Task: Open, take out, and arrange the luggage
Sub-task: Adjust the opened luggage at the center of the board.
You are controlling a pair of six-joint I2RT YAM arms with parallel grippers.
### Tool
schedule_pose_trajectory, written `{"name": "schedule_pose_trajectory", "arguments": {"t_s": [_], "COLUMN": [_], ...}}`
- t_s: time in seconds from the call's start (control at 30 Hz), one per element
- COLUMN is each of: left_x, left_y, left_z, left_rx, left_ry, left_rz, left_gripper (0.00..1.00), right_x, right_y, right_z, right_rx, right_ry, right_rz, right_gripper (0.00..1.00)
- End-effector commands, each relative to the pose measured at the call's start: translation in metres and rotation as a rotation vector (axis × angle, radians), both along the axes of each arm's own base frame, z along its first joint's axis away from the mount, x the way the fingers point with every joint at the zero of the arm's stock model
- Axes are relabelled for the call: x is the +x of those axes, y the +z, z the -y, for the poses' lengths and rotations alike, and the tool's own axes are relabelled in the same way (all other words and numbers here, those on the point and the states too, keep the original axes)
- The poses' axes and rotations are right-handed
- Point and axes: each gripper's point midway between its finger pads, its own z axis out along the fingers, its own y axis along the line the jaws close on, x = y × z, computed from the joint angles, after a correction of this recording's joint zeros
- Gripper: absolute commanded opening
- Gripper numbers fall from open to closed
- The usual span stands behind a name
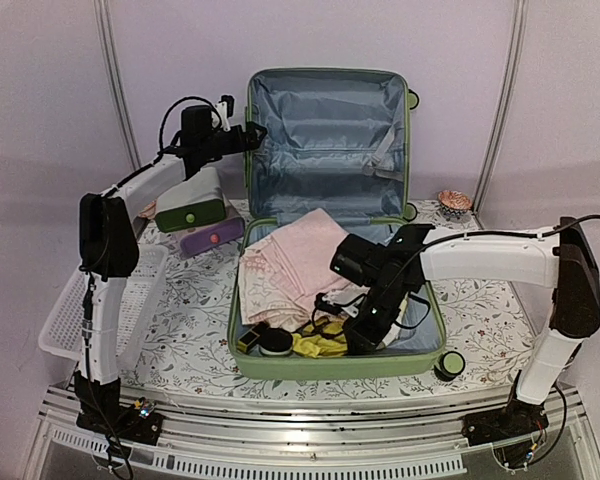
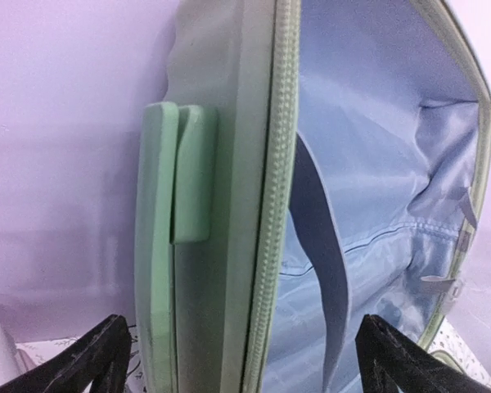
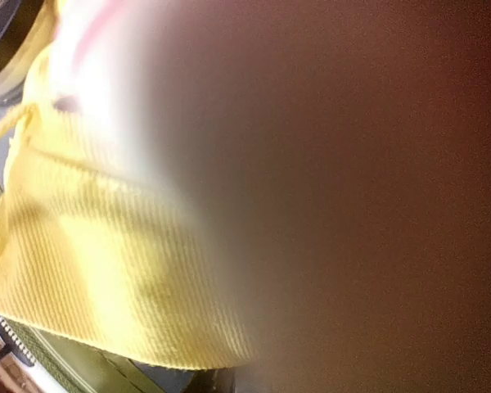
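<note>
The light-green luggage (image 1: 400, 130) lies open; its lid stands upright with grey-blue lining, and its base (image 1: 432, 322) holds a pink cloth (image 1: 295, 260), a yellow cloth (image 1: 320, 345) and a round black item (image 1: 275, 340). My left gripper (image 1: 252, 135) is open at the lid's left edge. In the left wrist view its black fingers (image 2: 90, 360) stand wide apart on either side of the zipper rim (image 2: 282, 205), next to the green handle (image 2: 176, 180). My right gripper (image 1: 365, 335) reaches down into the base by the yellow cloth (image 3: 106, 270). A close blur hides its fingers.
A white perforated basket (image 1: 70, 320) sits at the left table edge. A white-and-green drawer box (image 1: 190, 205) and a purple box (image 1: 212, 237) stand left of the luggage. A small round object (image 1: 455, 200) lies at the back right. A black wheel (image 1: 450, 363) juts out at the front right.
</note>
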Motion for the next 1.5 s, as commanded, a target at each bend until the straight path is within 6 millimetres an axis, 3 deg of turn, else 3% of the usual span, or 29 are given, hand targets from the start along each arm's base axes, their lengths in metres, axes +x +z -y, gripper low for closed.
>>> {"name": "schedule_pose_trajectory", "arguments": {"t_s": [0.0, 0.2, 0.33, 0.53, 0.6, 0.7, 0.83, 1.03, 1.13, 1.23, 1.33, 1.47], "left_x": [-0.011, -0.037, -0.058, -0.082, -0.101, -0.128, -0.173, -0.235, -0.264, -0.285, -0.301, -0.322], "left_y": [0.004, 0.023, 0.044, 0.058, 0.077, 0.075, 0.074, 0.034, -0.005, -0.035, -0.052, -0.066], "left_z": [0.018, 0.016, 0.006, -0.001, -0.003, -0.002, -0.003, -0.011, -0.024, -0.049, -0.073, -0.074], "left_rx": [-0.021, -0.011, -0.008, 0.008, 0.009, 0.034, 0.085, 0.15, 0.137, 0.127, 0.119, 0.095], "left_ry": [-0.085, -0.101, -0.092, -0.089, -0.099, -0.106, -0.081, -0.049, -0.033, 0.064, 0.16, 0.101], "left_rz": [0.003, 0.036, 0.075, 0.098, 0.124, 0.108, 0.072, -0.068, -0.202, -0.321, -0.371, -0.346], "left_gripper": [0.98, 0.98, 0.98, 0.98, 0.98, 0.98, 0.98, 0.98, 0.98, 0.98, 0.98, 0.98], "right_x": [0.016, 0.065, 0.106, 0.156, 0.171, 0.194, 0.22, 0.265, 0.291, 0.317, 0.336, 0.363], "right_y": [0.034, 0.077, 0.108, 0.122, 0.128, 0.144, 0.16, 0.183, 0.195, 0.204, 0.206, 0.2], "right_z": [-0.003, -0.001, 0.021, 0.065, 0.075, 0.087, 0.097, 0.113, 0.128, 0.142, 0.155, 0.164], "right_rx": [0.062, 0.155, 0.231, 0.232, 0.244, 0.302, 0.383, 0.464, 0.505, 0.498, 0.462, 0.523], "right_ry": [-0.063, -0.194, -0.337, -0.524, -0.565, -0.617, -0.657, -0.73, -0.801, -0.888, -0.879, -0.793], "right_rz": [0.03, 0.191, 0.3, 0.42, 0.464, 0.531, 0.594, 0.693, 0.751, 0.828, 0.939, 0.897], "right_gripper": [0.22, 0.29, 0.35, 0.43, 0.43, 0.46, 0.58, 0.81, 0.91, 0.93, 0.99, 1.0]}}
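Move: The right gripper is down inside the open case by its near wall; the lid's right edge stands about 48 cm ahead, 18 cm to its right and 15 cm higher. The yellow cloth lies 6 cm to its left, level ahead; the pink towel's middle is about 18 cm ahead and 9 cm left. The left gripper is at the lid's left edge, some 4 cm ahead, with the drawer box 8 cm back, 19 cm left and 20 cm below. Lift the right gripper out of the case and send it forward about 33 cm, rising 18 and drifting right, over the contents towards the lid's right edge; open its fingers wide and swing the wrist from pointing down to pointing ahead, turning clockwise. Meanwhile draw the open left gripper back some 30 cm off the lid's left edge, lifting, then sinking as it tips down. ##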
